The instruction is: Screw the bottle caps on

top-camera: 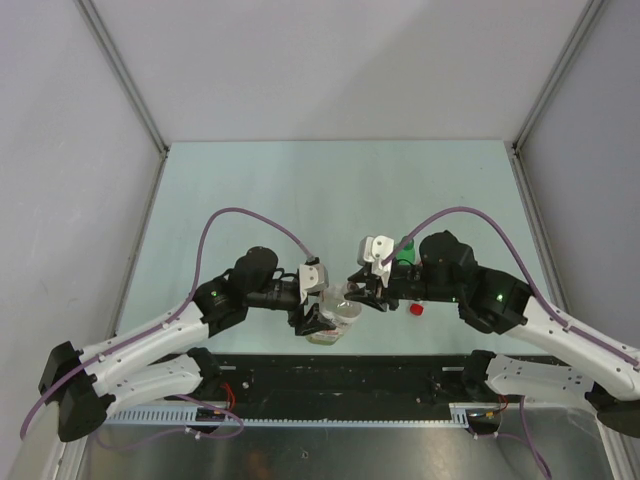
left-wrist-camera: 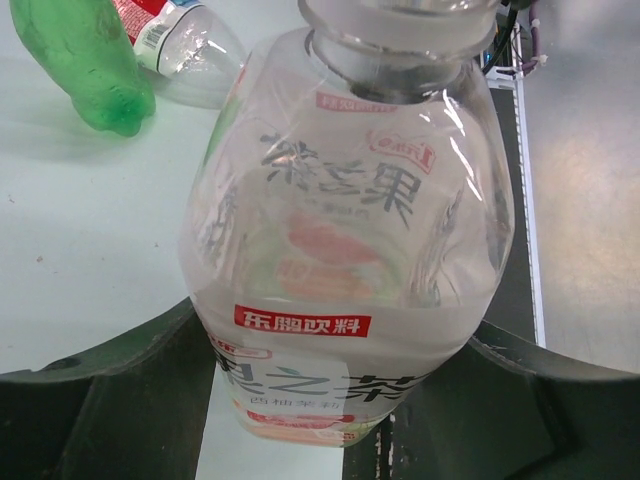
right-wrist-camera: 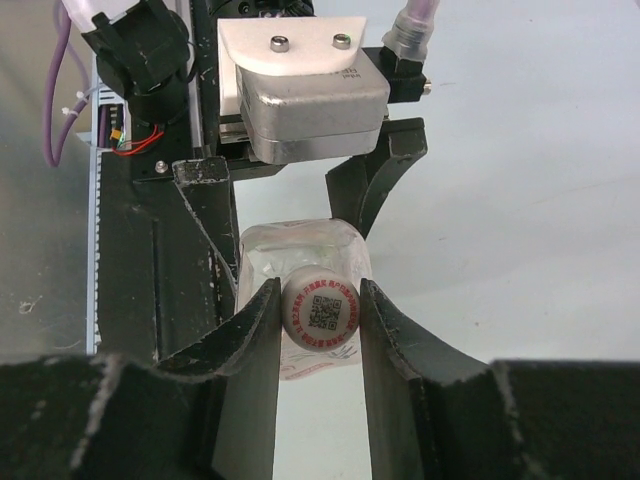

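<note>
My left gripper is shut on the lower body of the wide clear bottle, which carries a white-red label, and holds it near the table's front edge. The right gripper is shut on the white cap, which sits at that bottle's mouth with a finger touching each side. A red cap lies on the table under the right arm. Off to the side lie the green bottle and the slim clear bottle with a red-white label. The green cap is out of view.
A black rail runs along the near table edge just in front of the held bottle. Grey walls enclose the pale green table on the left, back and right. The green bottle shows beside the right wrist.
</note>
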Robot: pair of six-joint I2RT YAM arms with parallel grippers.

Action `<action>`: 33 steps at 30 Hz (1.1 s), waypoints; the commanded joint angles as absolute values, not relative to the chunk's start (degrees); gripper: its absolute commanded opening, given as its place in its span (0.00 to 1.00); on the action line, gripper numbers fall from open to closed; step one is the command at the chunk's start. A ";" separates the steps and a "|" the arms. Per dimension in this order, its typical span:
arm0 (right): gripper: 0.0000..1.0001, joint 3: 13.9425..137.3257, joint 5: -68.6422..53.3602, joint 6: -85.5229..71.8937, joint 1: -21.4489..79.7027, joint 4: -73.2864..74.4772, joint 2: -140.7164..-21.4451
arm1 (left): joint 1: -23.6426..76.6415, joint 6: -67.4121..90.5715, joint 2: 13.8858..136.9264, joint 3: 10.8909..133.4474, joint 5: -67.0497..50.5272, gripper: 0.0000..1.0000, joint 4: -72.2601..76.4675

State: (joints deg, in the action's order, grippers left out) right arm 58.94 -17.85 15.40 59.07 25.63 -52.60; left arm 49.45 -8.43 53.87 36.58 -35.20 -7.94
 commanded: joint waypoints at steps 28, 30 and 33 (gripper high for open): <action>0.98 57.28 -11.44 13.28 61.35 27.45 -47.31 | 49.17 -7.22 54.92 36.54 -38.17 0.00 9.67; 0.99 57.23 -10.44 12.33 61.35 27.41 -46.26 | 49.14 -8.05 54.55 35.96 -37.71 0.00 9.65; 0.99 57.24 -7.27 9.68 61.33 27.02 -44.40 | 49.10 -9.37 54.09 35.09 -35.45 0.00 9.58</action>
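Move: Pinched between the right fingertips, the white cap sits on the mouth of the large bottle, practically at the right hand point. From the left hand, which grips the bottle's body, the cap is about 11 cm above, 5 cm to the right and level fore-and-aft. From the right hand, the green bottle stands some 18 cm ahead, 14 cm right and 18 cm below; the red-labelled bottle lies roughly 15 cm ahead, 21 cm right and 27 cm below. Opening from their pinch to nearly full width, the right fingers let go of the white cap, and the hand draws about 2 cm to the right. The left hand keeps its grip and lifts the large bottle roughly 3.5 cm, carrying it 2 cm to the right and tilting it about 10 degrees more upright. ##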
